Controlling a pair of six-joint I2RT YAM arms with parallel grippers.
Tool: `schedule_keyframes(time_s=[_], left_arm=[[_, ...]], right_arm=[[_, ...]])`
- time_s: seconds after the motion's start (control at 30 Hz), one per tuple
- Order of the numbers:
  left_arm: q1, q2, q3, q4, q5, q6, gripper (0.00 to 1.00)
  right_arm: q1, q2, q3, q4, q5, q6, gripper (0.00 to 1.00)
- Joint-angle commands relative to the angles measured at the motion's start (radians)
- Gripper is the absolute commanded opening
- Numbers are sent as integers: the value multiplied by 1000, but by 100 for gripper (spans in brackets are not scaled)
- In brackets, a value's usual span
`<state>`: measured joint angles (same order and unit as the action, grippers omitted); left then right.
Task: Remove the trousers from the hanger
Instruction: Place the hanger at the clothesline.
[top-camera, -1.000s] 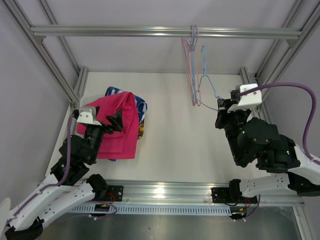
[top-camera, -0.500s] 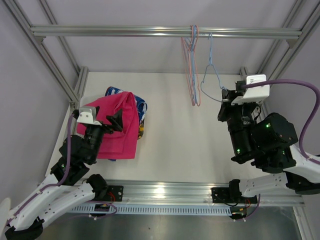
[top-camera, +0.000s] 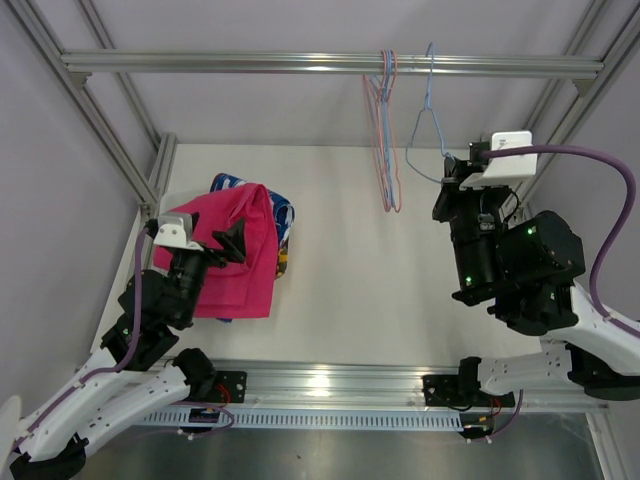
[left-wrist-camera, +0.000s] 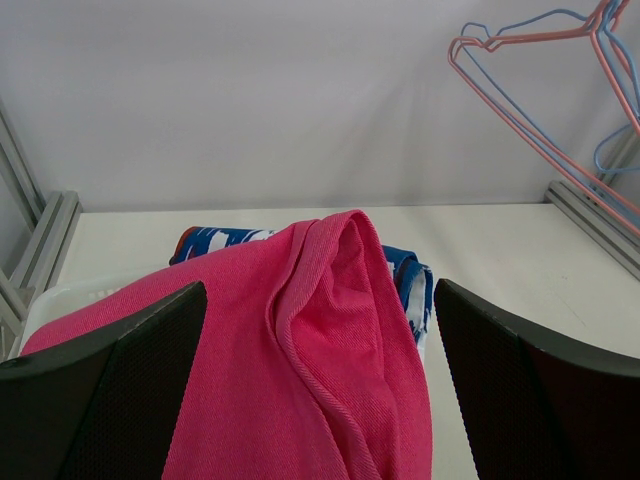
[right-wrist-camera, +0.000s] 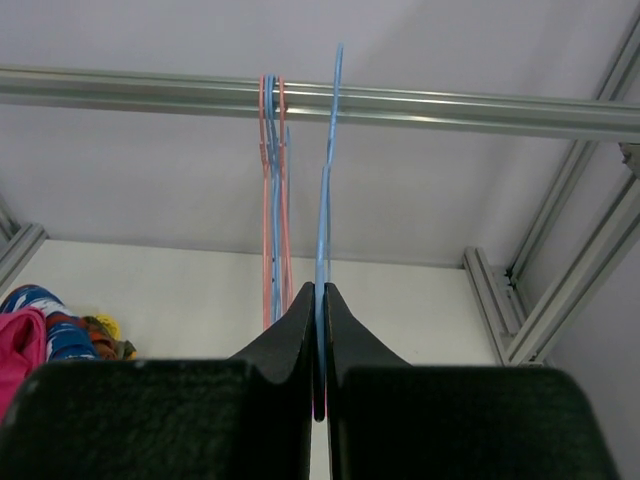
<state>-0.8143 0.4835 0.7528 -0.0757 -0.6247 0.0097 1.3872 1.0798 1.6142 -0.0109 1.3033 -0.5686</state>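
The trousers lie heaped at the table's left. A magenta pink pair (top-camera: 240, 265) (left-wrist-camera: 300, 380) is on top, and a blue-red-white patterned pair (top-camera: 283, 212) (left-wrist-camera: 408, 280) pokes out from under it. My left gripper (top-camera: 238, 240) (left-wrist-camera: 320, 400) hovers open just over the pink cloth, holding nothing. A bare blue wire hanger (top-camera: 424, 130) (right-wrist-camera: 323, 190) is pinched edge-on in my right gripper (top-camera: 451, 171) (right-wrist-camera: 320, 300), which is shut on its wire. The hook reaches up across the top rail (top-camera: 250, 63) (right-wrist-camera: 450, 108). I cannot tell whether it rests on the rail.
Several empty pink and blue hangers (top-camera: 384, 130) (right-wrist-camera: 272, 180) (left-wrist-camera: 540, 90) hang from the rail just left of the held one. Aluminium frame posts (top-camera: 95, 110) stand at both sides. More patterned cloth (right-wrist-camera: 60, 335) shows at the pile's edge.
My right gripper has lifted the blue hanger up and back, bringing its hook from below the rail to the rail's height. The left arm and the heap have not moved.
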Motion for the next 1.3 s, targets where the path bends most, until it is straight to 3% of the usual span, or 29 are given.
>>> schedule_keyframes(time_s=[0.0,0.83,1.27], left_arm=[[-6,-5,-1,31,5,18,100],[-6,-14,0,27,14,13,99],[-6,-22,2,27,17,13,99]], right_arm=[[-48,-1,29,-27,-90,56,0],[-459,83,39,-208,-479,358,0],[-517,63,-68,-227,-573,490,0]])
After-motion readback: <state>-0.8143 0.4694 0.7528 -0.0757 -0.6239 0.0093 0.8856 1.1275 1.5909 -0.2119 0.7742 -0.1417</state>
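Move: The right hand grips the blue hanger by its near lower end; the clothesline spot it is bound for lies about 20 cm ahead, roughly 1 cm left and 12 cm higher. The hangers already hung are about 19 cm ahead, some 7 cm left, their middle about 3 cm above the hand. The line's right bracket is roughly 28 cm right, 20 cm ahead and 12 cm up. From the idle left hand, the target spot is about 20 cm ahead, 38 cm right and 30 cm up. The right hand, its fingers still shut on the blue hanger, carries it forward about 8 cm towards the clothesline, bringing the hook up to the metal rail just right of the hangers already hung. Going in it sinks only a centimetre or two, then stops advancing over the last few tenths of a second while the wrist rolls some 5 degrees, its left side rising, and keeps hold of the hanger. ##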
